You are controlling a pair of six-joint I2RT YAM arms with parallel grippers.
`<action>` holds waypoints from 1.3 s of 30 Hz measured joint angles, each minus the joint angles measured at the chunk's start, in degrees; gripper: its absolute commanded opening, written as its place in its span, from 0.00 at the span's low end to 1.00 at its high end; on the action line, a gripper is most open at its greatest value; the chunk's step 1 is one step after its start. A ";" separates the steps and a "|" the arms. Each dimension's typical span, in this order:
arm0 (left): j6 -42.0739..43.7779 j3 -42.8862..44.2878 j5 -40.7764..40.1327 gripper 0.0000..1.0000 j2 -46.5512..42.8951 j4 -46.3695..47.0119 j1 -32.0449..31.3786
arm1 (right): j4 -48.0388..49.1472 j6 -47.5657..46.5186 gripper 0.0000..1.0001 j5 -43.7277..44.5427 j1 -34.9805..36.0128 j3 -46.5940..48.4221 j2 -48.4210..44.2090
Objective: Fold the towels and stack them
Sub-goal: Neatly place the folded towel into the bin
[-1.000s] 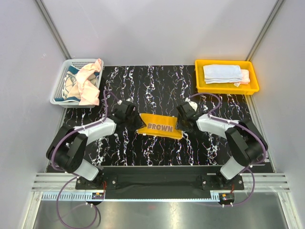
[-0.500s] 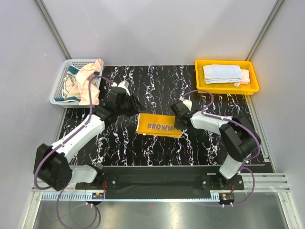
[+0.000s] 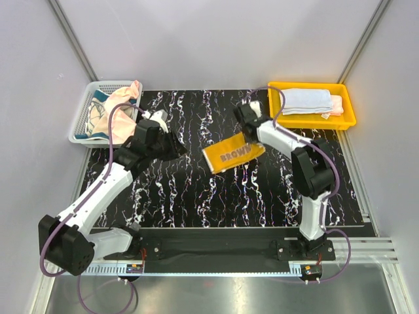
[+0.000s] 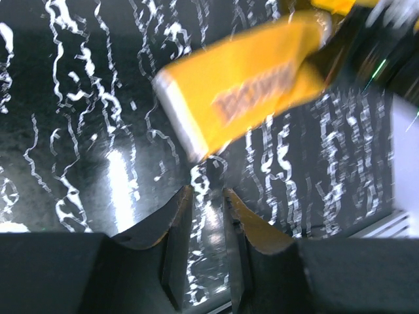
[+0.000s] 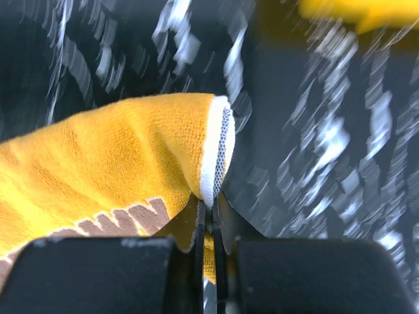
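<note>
The folded orange towel with brown "BROWN" lettering (image 3: 230,154) hangs tilted over the middle of the table. My right gripper (image 3: 254,136) is shut on its right end; the right wrist view shows the fingers (image 5: 211,209) pinching the white-edged fold of the towel (image 5: 98,163). My left gripper (image 3: 179,149) is open and empty to the left of the towel, apart from it. In the left wrist view its fingers (image 4: 208,196) hold only air above the table, with the towel (image 4: 242,98) ahead. A pink towel (image 3: 121,108) and a cream-teal towel (image 3: 98,119) lie in the basket.
The white mesh basket (image 3: 80,124) stands at the back left. The yellow tray (image 3: 313,122) at the back right holds a folded pale blue towel (image 3: 304,99) on a pink one (image 3: 336,104). The tray's edge shows in the right wrist view (image 5: 353,10). Grey walls enclose the table.
The right gripper has lifted the BROWN towel and carried it back and right, turning it. The left gripper has let go of it and drawn away to the back left.
</note>
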 measured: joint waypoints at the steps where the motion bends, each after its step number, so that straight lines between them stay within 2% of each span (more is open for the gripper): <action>1: 0.50 -0.44 0.07 0.30 -0.07 -0.07 0.09 | 0.07 -2.03 0.00 0.74 -1.14 2.71 1.46; 12: 3.89 -3.45 1.60 0.29 -0.22 -0.96 0.55 | -2.73 -18.29 0.00 7.32 -12.81 32.96 18.84; 20: 4.85 -3.45 3.93 0.29 -0.24 -0.94 0.76 | -0.33 -27.85 0.00 8.70 -19.02 48.24 26.36; 32: 5.49 -3.45 6.19 0.29 1.31 -0.92 0.94 | 14.16 -39.41 0.00 7.41 -28.37 55.58 36.79; 39: 5.51 -3.61 7.13 0.29 2.89 -0.70 1.03 | 19.17 -43.39 0.03 6.32 -32.13 57.24 38.32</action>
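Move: My right hand holds the folded yellow towel by its right edge; the towel's middle is about 11 cm to the left, 3 cm back and a little lower. The yellow bin's middle is some 20 cm ahead and 20 cm to the right, about 3 cm lower. In it lies the white towel, about 20 cm ahead and 17 cm right, with the pink towel's end 9 cm right of that. From my empty left hand the bin is roughly 27 cm ahead, 47 cm right and 16 cm below. I keep my right fingers shut on the edge of the yellow towel and carry it quickly to the bin, first mostly forward, then bending more and more right: about 30 cm right and 25 cm forward in all, rising some 8 cm. My wrist swings some 35 degrees, turning the fingers from downward more to the right and forward. My empty left hand sinks about 4 cm. ##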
